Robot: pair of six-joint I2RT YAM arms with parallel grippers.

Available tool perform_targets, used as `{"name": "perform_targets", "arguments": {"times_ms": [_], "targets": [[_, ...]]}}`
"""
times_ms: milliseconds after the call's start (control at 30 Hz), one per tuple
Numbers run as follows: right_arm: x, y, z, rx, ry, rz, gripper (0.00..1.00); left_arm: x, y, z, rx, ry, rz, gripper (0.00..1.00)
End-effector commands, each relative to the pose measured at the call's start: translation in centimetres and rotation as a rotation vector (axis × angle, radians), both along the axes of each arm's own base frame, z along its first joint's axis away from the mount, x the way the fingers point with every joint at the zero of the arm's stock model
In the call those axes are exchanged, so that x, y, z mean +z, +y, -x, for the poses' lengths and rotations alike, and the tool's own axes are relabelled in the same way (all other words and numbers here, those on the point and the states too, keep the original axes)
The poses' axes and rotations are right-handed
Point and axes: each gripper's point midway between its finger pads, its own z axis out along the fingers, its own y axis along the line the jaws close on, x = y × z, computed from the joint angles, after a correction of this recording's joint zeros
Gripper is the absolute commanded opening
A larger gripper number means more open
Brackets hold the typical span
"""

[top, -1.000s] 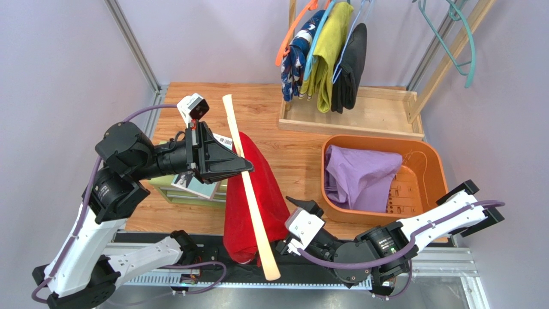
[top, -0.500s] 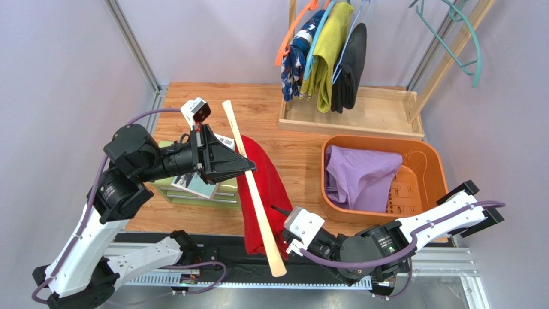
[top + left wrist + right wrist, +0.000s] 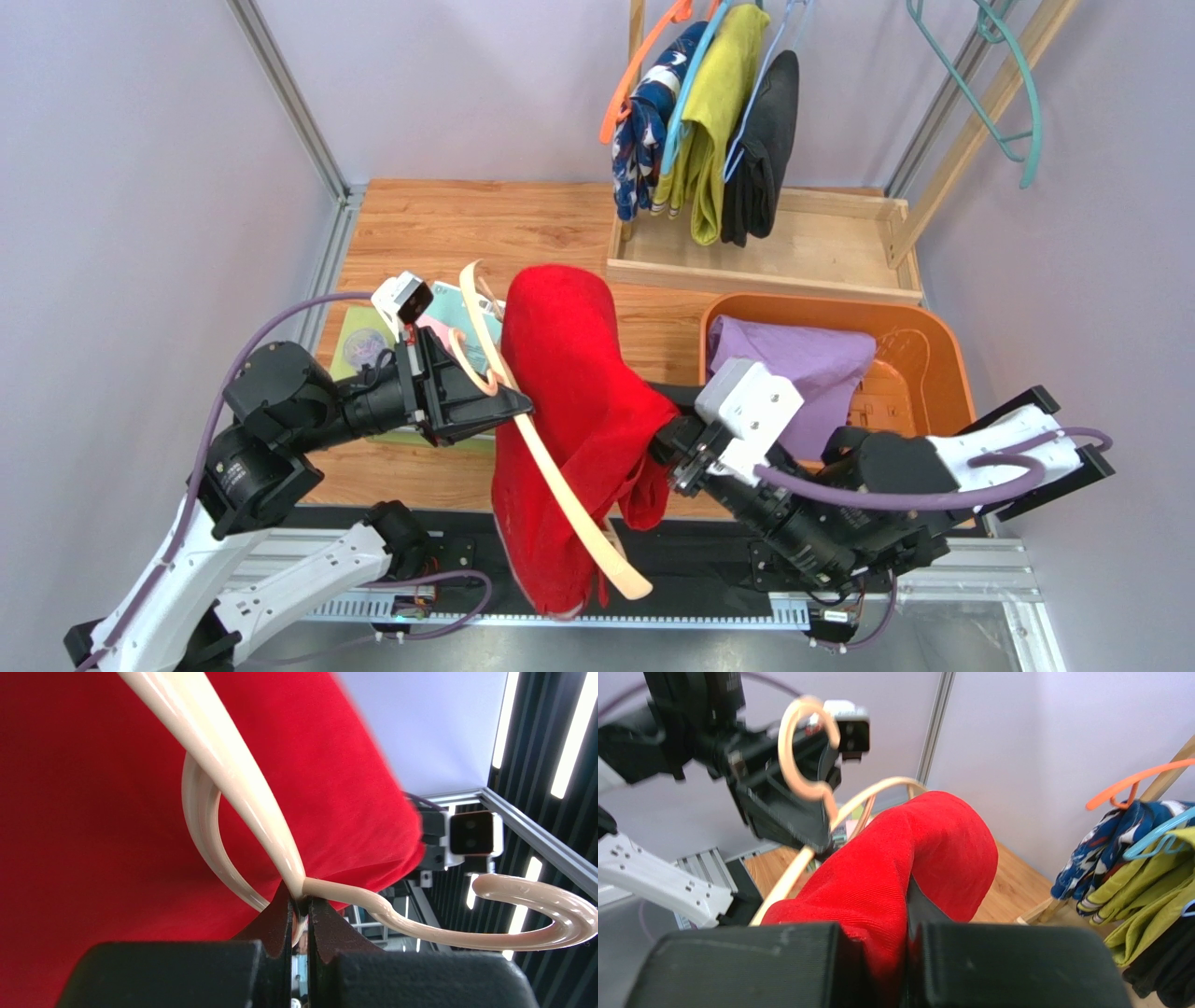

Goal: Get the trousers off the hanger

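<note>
The bright red trousers [image 3: 575,399] hang bunched over a cream hanger [image 3: 557,486] held in the air in front of the arms. My left gripper [image 3: 522,406] is shut on the hanger's neck [image 3: 291,875], just below its hook. In the left wrist view its fingertips [image 3: 300,906] pinch the cream plastic against the red cloth [image 3: 105,812]. From the right, my right gripper [image 3: 671,455] is shut on a fold of the red trousers [image 3: 899,861]. Cloth fills the gap between its pads [image 3: 906,952]. The hanger's hook [image 3: 802,749] shows beyond the cloth.
An orange basket [image 3: 943,350] at the right holds lilac trousers [image 3: 786,378]. At the back, navy patterned [image 3: 645,133], yellow-green [image 3: 716,112] and black [image 3: 765,140] trousers hang on a rack over a wooden tray [image 3: 828,259]. A bare teal hanger [image 3: 1024,98] hangs at top right. Green boxes [image 3: 362,343] lie under the left arm.
My right gripper has shut on the red trousers and risen rightwards, pulling the cloth up. The left arm has lowered the hanger.
</note>
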Motion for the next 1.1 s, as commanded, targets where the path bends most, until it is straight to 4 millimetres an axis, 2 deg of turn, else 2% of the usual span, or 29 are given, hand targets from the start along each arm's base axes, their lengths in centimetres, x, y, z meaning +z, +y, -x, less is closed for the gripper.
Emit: {"name": "perform_targets", "arguments": {"times_ms": [0,67,133,267,333,467,533,567,633,800,867,933,1000,1033,1067], "targets": [[11.6,-4.7,-1.9,0.013,0.041,-0.349,0.0,-3.2,-0.2,-0.9,0.034,-0.005,-0.061,0.0],[12.7,-4.5,-2.0,-0.01,0.007,-0.335,0.0,-3.5,0.0,-0.7,0.035,-0.006,-0.06,0.0],[14.2,-5.1,-3.3,-0.078,-0.027,-0.322,0.0,-3.8,0.1,-0.6,0.035,-0.008,-0.061,0.0],[15.8,-7.2,-6.7,-0.233,-0.044,-0.319,0.0,-4.5,0.2,-0.2,0.02,-0.006,-0.073,0.0],[16.5,-7.7,-7.6,-0.258,-0.062,-0.33,0.0,-4.8,0.4,0.0,0.018,-0.009,-0.079,0.0],[16.8,-9.5,-10.9,-0.4,-0.111,-0.293,0.0,-6.0,0.8,0.2,0.027,0.004,-0.099,0.0],[17.0,-10.0,-11.8,-0.441,-0.129,-0.285,0.0,-6.2,1.0,0.4,0.031,0.002,-0.103,0.0],[17.5,-11.0,-12.6,-0.481,-0.136,-0.294,0.0,-6.7,1.1,0.4,0.032,0.011,-0.116,0.0],[17.9,-11.3,-13.1,-0.512,-0.151,-0.286,0.0,-7.2,1.2,0.5,0.03,0.012,-0.123,0.0],[19.3,-13.7,-14.4,-0.614,-0.194,-0.27,0.0,-7.9,1.2,0.4,0.04,0.021,-0.13,0.0],[18.9,-15.3,-15.7,-0.718,-0.206,-0.219,0.0,-7.9,1.2,0.3,0.042,0.017,-0.132,0.0],[17.7,-15.9,-16.8,-0.791,-0.219,-0.144,0.0,-8.0,1.1,0.3,0.037,0.018,-0.137,0.0],[16.5,-17.8,-18.3,-0.893,-0.227,-0.079,0.0,-7.9,1.0,0.3,0.034,0.015,-0.139,0.0],[15.1,-17.5,-19.2,-0.925,-0.223,-0.027,0.0,-8.0,1.0,0.3,0.032,0.017,-0.141,0.0],[14.4,-18.8,-20.0,-0.978,-0.219,-0.004,0.0,-7.9,0.9,0.3,0.027,0.014,-0.143,0.0]]}}
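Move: The right hand already pinches the red trousers. The orange basket lies about 24 cm ahead of it, 31 cm to its right and 42 cm below. The purple trousers fill the basket's left half, some 25 cm ahead and 25 cm to the right. The wooden hanger's gripped part is level with the right hand, 12 cm to its left and 4 cm lower. From the left hand the basket is about 24 cm ahead, 44 cm right and 39 cm below. Keeping its pinch on the red trousers, the right hand draws them up off the hanger that the left hand still grips. It goes almost straight up at first, then sweeps forward and right, some 19 cm out in all, turning nearly 50 degrees clockwise, to end high above the basket's left side. The left hand meanwhile sinks about 9 cm, its fingertips dipping slightly. ##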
